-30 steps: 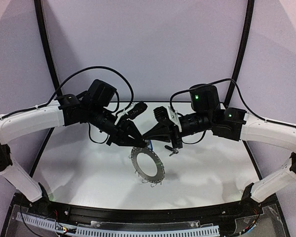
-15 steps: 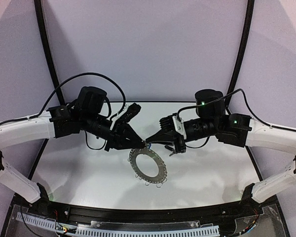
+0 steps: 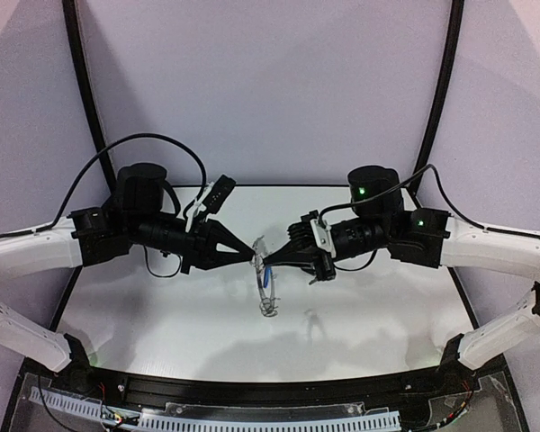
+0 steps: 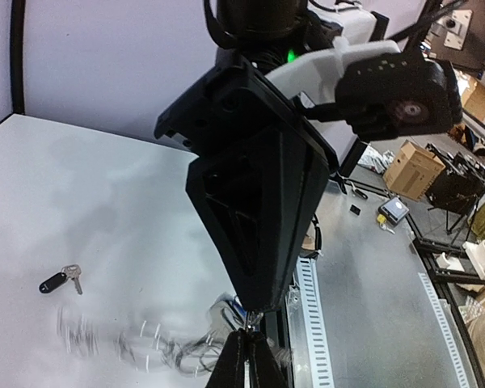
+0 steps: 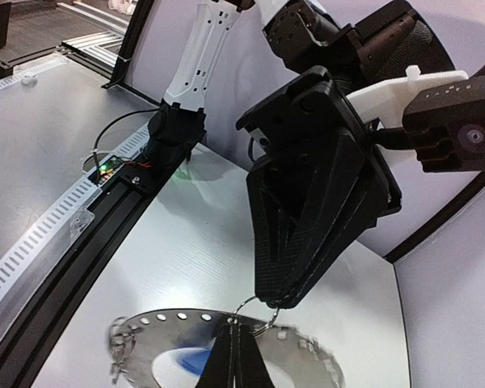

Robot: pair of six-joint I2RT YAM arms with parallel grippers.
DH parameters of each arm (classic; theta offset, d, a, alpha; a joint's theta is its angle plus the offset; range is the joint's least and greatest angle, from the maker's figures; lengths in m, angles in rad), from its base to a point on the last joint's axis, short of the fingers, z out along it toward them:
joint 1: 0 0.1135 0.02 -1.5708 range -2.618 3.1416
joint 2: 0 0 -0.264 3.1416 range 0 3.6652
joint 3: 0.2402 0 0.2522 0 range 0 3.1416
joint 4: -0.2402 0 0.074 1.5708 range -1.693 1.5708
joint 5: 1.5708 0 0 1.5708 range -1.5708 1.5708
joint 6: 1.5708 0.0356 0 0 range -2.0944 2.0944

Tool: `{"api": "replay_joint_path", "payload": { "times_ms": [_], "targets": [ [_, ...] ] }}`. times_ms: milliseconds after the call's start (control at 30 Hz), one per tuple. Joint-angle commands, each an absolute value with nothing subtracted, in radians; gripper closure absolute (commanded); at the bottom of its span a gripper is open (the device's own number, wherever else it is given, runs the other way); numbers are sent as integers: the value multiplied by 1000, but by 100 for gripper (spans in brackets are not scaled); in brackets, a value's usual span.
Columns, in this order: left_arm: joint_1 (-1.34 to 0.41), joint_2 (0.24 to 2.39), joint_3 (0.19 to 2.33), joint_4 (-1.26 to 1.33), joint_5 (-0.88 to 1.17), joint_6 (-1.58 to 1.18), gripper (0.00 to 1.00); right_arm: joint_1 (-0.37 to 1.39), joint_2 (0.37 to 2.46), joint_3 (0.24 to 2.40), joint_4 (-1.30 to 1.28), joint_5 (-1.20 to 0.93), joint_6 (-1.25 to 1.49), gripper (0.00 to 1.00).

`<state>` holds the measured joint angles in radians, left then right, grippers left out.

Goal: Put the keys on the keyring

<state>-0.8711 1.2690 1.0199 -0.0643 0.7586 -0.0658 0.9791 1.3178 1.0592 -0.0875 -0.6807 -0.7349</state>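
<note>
The keyring point(image 3: 266, 290), a grey disc with wire loops on its rim, hangs edge-on above the table between both grippers. My left gripper point(image 3: 255, 256) is shut on a wire loop point(image 5: 267, 311) at the disc's rim. My right gripper point(image 3: 265, 262) is shut on the disc's rim point(image 5: 178, 323) right beside that loop, tip to tip with the left one. The blue key's head point(image 3: 269, 278) shows against the ring and through its hole point(image 5: 187, 360); how it is attached is unclear. The black-headed key point(image 4: 55, 281) lies on the table, apart from the ring.
The white table point(image 3: 387, 297) ends at a black rail with a slotted cable duct point(image 3: 252, 418) along the near edge. Black frame posts point(image 3: 83, 90) rise at the back corners. The two arms reach in from the left and right sides.
The keyring went from facing the camera to hanging edge-on in the air. The left wrist drew back outward and levelled. The left jaws closed the last bit.
</note>
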Motion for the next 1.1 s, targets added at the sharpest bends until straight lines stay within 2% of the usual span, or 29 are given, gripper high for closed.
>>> {"api": "replay_joint_path", "payload": {
  "times_ms": [0,333,533,633,667,700,867,967,1067],
  "targets": [
    [-861,1223,1020,68,725,-129,99,985,1328,999,56,-674,-666,100],
    [-861,1256,1009,73,694,-145,99,986,1317,973,208,-602,-635,100],
    [-861,1273,1025,54,650,-183,99,986,1322,1007,134,-628,-668,100],
    [-862,1267,1020,64,616,-201,99,986,1333,1031,61,-645,-675,87],
    [-861,1263,1016,72,612,-207,99,986,1335,1039,34,-648,-675,77],
    [-861,1261,1014,75,608,-209,99,986,1336,1042,18,-647,-674,72],
    [-861,1256,1010,81,598,-205,99,986,1322,1038,7,-594,-649,57],
    [-861,1258,1012,76,594,-200,99,986,1302,1028,9,-562,-642,42],
    [-862,1256,1012,70,587,-191,99,986,1275,1007,29,-532,-630,38]
  ]
}}
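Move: The two shut grippers meet tip to tip in mid-air, each pinching fine wire at the top of the hanging keyring, whose middle is roughly 5 cm straight below and 2 cm right of the left hand. The blue key hangs beside it, about 3 cm right, 1 cm back and 4 cm below the left hand; from the right hand it is 1 cm left, 1 cm back and 4 cm below. The black key lies on the table, some 16 cm ahead, 13 cm right and 28 cm below the left hand. The left hand keeps its tips shut on a small wire loop of the keyring and carries it forward about 3.5 cm, drifting up 1 cm and turning some 10 degrees counter-clockwise. The right hand goes along forward and slightly up by 1–1.5 cm with its fingers still shut, then sinks back by about 1.5 cm while opening to a bit over half, letting go of the wire and ending with its fingers spread close to the left fingertips. ##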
